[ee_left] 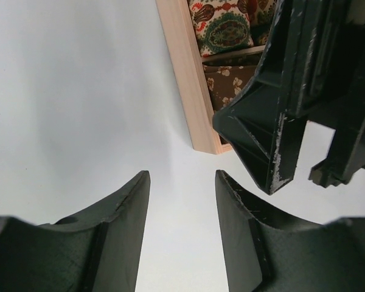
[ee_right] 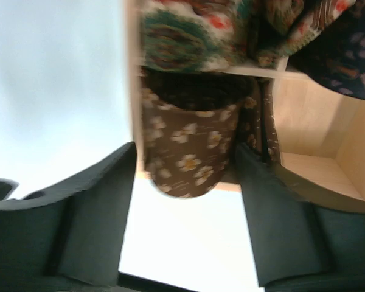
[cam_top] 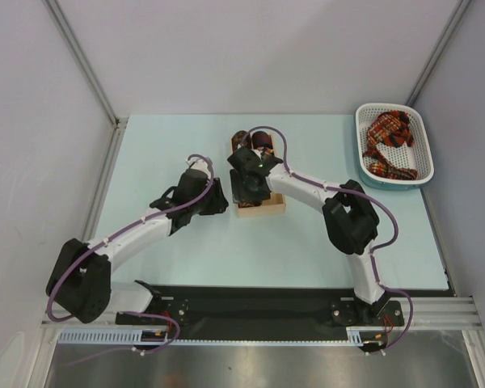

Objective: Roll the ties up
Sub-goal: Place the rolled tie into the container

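Observation:
A brown tie with small pale flowers sits rolled in the near left compartment of the light wooden box and bulges over its front wall. My right gripper hangs open just in front of that roll, its fingers apart from the fabric. A rolled green and red patterned tie fills the compartment behind, with a dark one beside it. My left gripper is open over bare table by the box's left front corner, with nothing between its fingers. Red plaid ties lie in the white basket.
The box stands mid-table under my right gripper, with my left gripper close on its left. In the left wrist view the right gripper's black body crowds the box. The basket is at the back right edge.

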Robot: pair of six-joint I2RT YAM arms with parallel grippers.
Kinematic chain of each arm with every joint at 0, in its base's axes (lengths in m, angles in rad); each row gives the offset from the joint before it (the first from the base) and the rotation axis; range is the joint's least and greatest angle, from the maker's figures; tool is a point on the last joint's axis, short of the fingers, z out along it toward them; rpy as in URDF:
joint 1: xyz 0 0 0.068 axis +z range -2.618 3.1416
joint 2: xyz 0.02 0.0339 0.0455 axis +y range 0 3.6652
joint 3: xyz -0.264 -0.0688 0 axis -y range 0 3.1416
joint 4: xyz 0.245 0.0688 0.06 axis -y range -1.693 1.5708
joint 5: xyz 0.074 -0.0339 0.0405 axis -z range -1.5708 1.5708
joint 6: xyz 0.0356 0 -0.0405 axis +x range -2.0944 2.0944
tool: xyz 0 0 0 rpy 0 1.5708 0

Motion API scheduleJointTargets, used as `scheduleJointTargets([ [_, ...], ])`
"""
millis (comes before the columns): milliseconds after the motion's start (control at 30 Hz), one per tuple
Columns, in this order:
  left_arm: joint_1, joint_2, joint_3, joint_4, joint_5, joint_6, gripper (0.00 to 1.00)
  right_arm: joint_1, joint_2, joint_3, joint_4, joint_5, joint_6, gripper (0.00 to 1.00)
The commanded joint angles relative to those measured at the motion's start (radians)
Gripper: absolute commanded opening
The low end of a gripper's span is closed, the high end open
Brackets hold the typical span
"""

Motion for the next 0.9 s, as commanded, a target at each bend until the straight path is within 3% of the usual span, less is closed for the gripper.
scheduleJointTargets([
  [0,0.007,-0.049,0.043,-0.002,-0.018,0.021,0.53,0.013,-0.087,0.087,-0.017,0.026,-0.026,0.73],
  [300,0.027,-0.144,-0.021,0.049,-0.016,0.004,0.57,0.015,-0.254,0.023,0.069,0.037,-0.054,0.83],
  [367,0.028,-0.202,-0.062,0.064,-0.031,0.009,0.65,0.013,-0.373,-0.109,0.165,0.078,-0.08,0.91],
  [433,0.028,-0.259,-0.119,0.087,-0.047,0.018,0.81,0.016,-0.464,-0.23,0.292,0.115,-0.106,1.0],
  [533,0.027,-0.385,-0.216,0.128,-0.056,0.027,1.0,0.003,-0.662,-0.474,0.426,0.16,-0.15,1.0],
  [667,0.025,-0.552,-0.338,0.164,-0.045,0.052,1.0,-0.04,-0.852,-0.763,0.506,0.181,-0.172,1.0],
  [867,0.025,-0.804,-0.518,0.202,-0.035,0.07,1.0,-0.073,-1.171,-1.057,0.62,0.293,-0.164,1.0],
])
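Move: The rolled brown flowered tie already sits in the container's near left cell, between the right fingertips: some 1 cm ahead of that hand and 2 cm below. From the same hand, the green-red rolled tie is about 8 cm ahead, and the empty near cell is 1 cm ahead and 7 cm to the right. From the left hand, waiting beside the container, the brown tie lies roughly 5 cm ahead, 10 cm right and 5 cm lower. The right hand comes free of the rolled brown tie, going nearly straight up about 10 cm out of the container as its fingers open from two thirds to fully wide, then sweeps some 16 cm right and 7 cm back past the container's right side, still rising at first and sinking a little at the end, its fingers swinging up by about 30 degrees to point more forward. Meanwhile the empty left hand first rises some 4 cm, then draws back and left away from the container, spreading its half-open fingers fully and tipping them up too. ##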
